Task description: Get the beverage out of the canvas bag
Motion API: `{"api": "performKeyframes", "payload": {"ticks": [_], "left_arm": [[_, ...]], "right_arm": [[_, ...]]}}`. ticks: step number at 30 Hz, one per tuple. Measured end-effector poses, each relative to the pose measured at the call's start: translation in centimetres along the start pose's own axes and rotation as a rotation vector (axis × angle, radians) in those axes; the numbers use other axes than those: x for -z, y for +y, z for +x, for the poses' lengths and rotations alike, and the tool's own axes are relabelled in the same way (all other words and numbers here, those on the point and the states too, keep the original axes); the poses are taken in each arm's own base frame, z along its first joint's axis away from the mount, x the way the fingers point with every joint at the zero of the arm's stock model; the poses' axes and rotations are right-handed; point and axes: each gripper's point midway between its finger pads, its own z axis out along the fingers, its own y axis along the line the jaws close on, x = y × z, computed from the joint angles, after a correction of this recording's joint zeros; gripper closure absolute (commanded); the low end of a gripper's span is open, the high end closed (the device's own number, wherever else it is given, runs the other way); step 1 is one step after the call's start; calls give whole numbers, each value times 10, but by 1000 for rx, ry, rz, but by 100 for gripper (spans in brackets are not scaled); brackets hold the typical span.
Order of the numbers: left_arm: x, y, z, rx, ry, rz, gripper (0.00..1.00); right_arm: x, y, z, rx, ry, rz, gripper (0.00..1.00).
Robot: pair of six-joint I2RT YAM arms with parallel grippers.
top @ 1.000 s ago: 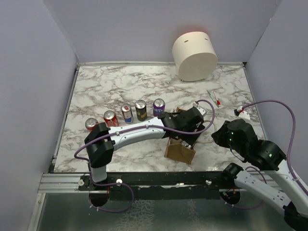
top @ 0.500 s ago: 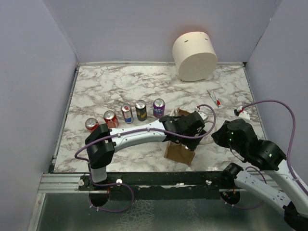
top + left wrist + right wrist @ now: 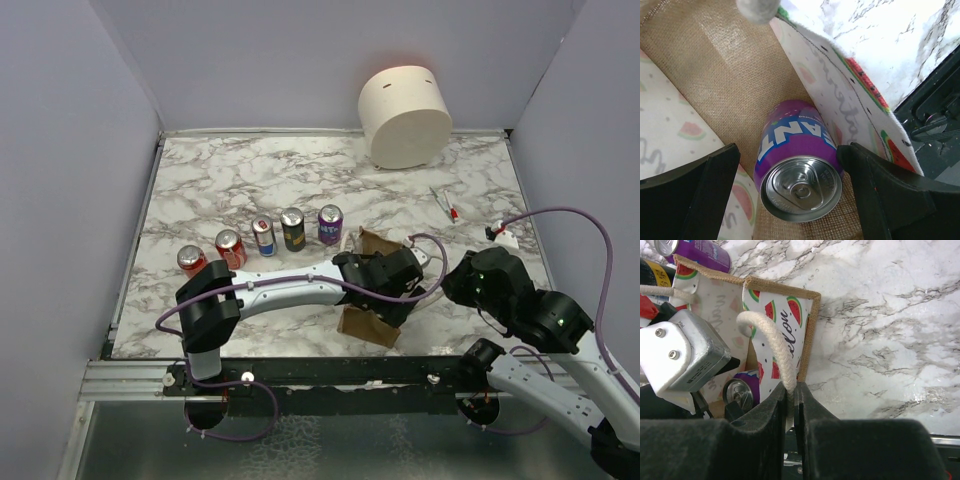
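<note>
The canvas bag [image 3: 362, 322] lies near the table's front edge, its burlap inside [image 3: 715, 65] and watermelon-print lining showing. In it lies the beverage, a purple can [image 3: 800, 170], silver top toward the left wrist camera. My left gripper [image 3: 789, 172] is inside the bag and open, one finger on each side of the can; a gap shows at the left finger. My right gripper [image 3: 792, 390] is shut on the bag's white rope handle [image 3: 765, 335] at the bag's right side. The can [image 3: 742, 390] also peeks out in the right wrist view.
Several cans stand in a row left of the bag, from a red one [image 3: 190, 258] to a purple one [image 3: 330, 223]. A large cream cylinder [image 3: 405, 115] stands at the back. A pen-like item [image 3: 445, 205] and a small white object [image 3: 503, 236] lie at right.
My left gripper has pushed deeper into the bag, toward the front edge, and its jaws have widened. The bag has shifted slightly nearer. The right gripper has kept its hold.
</note>
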Motion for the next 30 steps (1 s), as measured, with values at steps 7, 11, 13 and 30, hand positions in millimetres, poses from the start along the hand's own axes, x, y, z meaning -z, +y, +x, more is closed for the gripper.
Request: {"api": "performKeyframes", "payload": {"ticks": [7,11,13,30], "left_arm": [[-3,1,6,5,4,-1,10],[-3,1,6,5,5,0,17],[-3,0,6,5,4,1,21],[6,7,11,-67,59,-40,75]], "right_arm": [[-1,0,0,1,3,2,89],[-1,0,1,2,4,3,89],[-1,0,1,3,5,4,89],[-1,0,1,4,8,3,89]]}}
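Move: The last beverage can, purple, stands in the canvas bag already between the left hand's open fingers, its middle about 4 cm below, 1 cm ahead and 2 cm to the right. From this hand the other purple can stands some 19 cm ahead and 13 cm left, with the dark can about level with it, 23 cm left of the hand. From the right hand, holding the bag's rope loop, the can in the bag is roughly 12 cm left, level fore-and-aft, 12 cm below. The left fingers close by about a quarter of their range and pinch the upper part of the can from both sides, stopping on it as the grip effort rises. The hand first settles barely half a centimetre lower, holds nearly still for the squeeze, then eases about 1 cm left while the wrist rolls some 5 degrees, left side rising. The right hand stays put, keeping its hold on the rope loop. ##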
